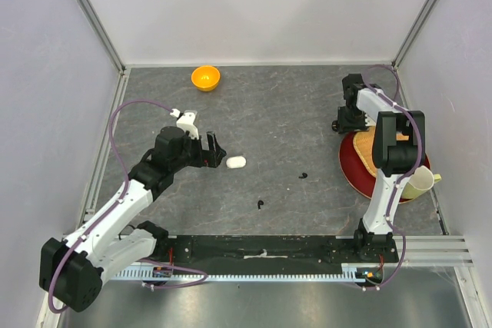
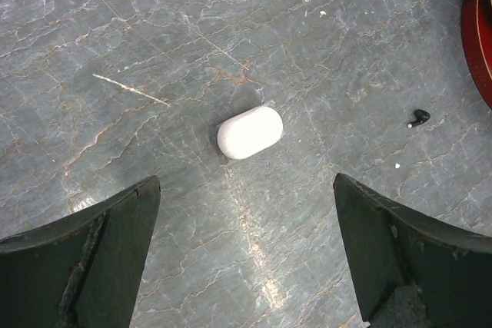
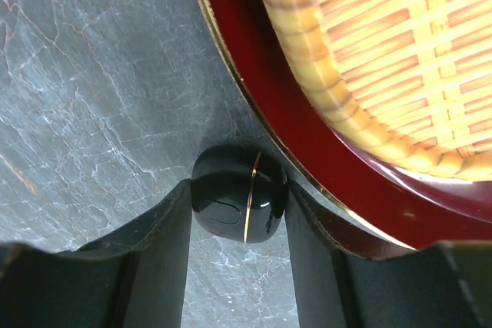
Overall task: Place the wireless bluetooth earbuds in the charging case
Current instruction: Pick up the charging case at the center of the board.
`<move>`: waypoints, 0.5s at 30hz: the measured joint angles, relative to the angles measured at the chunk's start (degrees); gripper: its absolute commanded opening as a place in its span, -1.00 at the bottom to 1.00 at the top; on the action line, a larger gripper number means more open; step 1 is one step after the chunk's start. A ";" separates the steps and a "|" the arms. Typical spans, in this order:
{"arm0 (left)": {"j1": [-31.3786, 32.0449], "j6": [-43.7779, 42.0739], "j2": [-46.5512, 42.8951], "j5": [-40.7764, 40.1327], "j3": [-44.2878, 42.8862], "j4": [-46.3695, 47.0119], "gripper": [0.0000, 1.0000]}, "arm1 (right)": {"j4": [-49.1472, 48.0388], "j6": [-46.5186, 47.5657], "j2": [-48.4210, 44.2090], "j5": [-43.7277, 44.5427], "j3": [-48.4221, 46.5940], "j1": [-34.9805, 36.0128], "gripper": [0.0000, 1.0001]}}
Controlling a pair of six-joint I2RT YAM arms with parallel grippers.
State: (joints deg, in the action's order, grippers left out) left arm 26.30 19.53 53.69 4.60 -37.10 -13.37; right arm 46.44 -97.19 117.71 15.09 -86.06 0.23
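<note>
The charging case (image 3: 238,193), glossy black with a thin gold seam, lies on the grey table right against the rim of a red plate (image 3: 307,140). My right gripper (image 3: 238,190) straddles it, and both fingers press on its sides. Two black comma-shaped earbuds (image 1: 304,175) (image 1: 260,205) lie loose mid-table; one earbud (image 2: 418,118) also shows in the left wrist view. My left gripper (image 2: 246,182) (image 1: 214,151) hangs wide open and empty just short of a white pill-shaped object (image 2: 250,132) (image 1: 236,161).
An orange bowl (image 1: 205,77) sits at the back. The red plate (image 1: 350,173) on the right holds a woven basket (image 3: 400,51) and a cream cup (image 1: 421,182). White walls enclose the table on three sides.
</note>
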 measured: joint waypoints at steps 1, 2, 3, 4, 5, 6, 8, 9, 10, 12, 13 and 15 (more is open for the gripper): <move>0.00 0.00 0.04 0.00 0.00 -0.04 0.99 | -0.17 0.59 0.00 0.02 0.00 0.00 -0.47; 0.00 0.00 0.04 0.00 0.00 -0.07 0.99 | -0.37 1.40 0.00 0.02 0.00 0.00 -0.56; 0.00 0.00 0.04 0.00 0.00 -0.07 0.99 | -0.74 2.67 0.00 -0.02 0.02 0.00 -0.59; 0.00 0.00 0.04 0.00 0.00 -0.07 0.99 | -1.25 4.63 0.00 -0.07 0.02 0.00 -0.62; 0.00 0.00 0.04 -0.02 0.00 -0.07 0.99 | -2.01 7.45 0.00 -0.24 0.02 0.00 -0.65; 0.00 0.00 0.04 -0.02 0.00 -0.09 0.99 | -2.62 9.46 0.00 -0.31 0.04 0.00 -0.65; 0.00 0.00 0.04 0.00 0.00 -0.07 0.99 | -4.74 15.91 0.00 -0.57 0.11 0.33 -0.64; 0.00 0.00 0.04 0.00 0.00 -0.09 0.99 | -6.71 19.69 -0.09 -0.85 0.55 0.70 -0.62; 0.00 0.00 0.04 0.00 0.00 -0.09 0.99 | -9.33 23.39 -0.50 -1.20 1.57 1.38 -0.61; 0.00 0.00 0.04 0.00 0.00 -0.09 0.98 | -15.15 31.85 -2.25 -2.43 4.94 3.56 -0.61; 0.00 0.00 0.02 0.00 0.00 -0.11 0.98 | -17.94 35.63 -3.39 -3.54 6.95 5.05 -0.60; 0.00 0.00 -0.09 0.00 0.00 -0.17 0.98 | -21.11 42.71 -4.92 -5.64 9.60 8.17 -0.60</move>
State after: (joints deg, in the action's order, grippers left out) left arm 26.30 19.53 53.60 4.60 -37.10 -13.54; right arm 25.32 -54.48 112.79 9.45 -76.47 8.40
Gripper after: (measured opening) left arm 0.993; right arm 0.534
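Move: The right hand already has the black charging case between its fingertips, just over the table. From there the nearer black earbud lies about 17 cm back and 12 cm left, the other some 27 cm back and 23 cm left. The red plate's middle is roughly 13 cm back and 12 cm right, its rim right beside the case. From the left hand, the black charging case is about 17 cm ahead, 32 cm right and 13 cm below. Still pinching the black charging case, the right hand carries it left, away from the red plate's rim and towards the middle of the board, slowly at first and then fast, about 7 cm in all. It stays almost at table height, swinging counter-clockwise by close to 50 degrees as it goes, with a slight tilt; the grip doesn't change. ##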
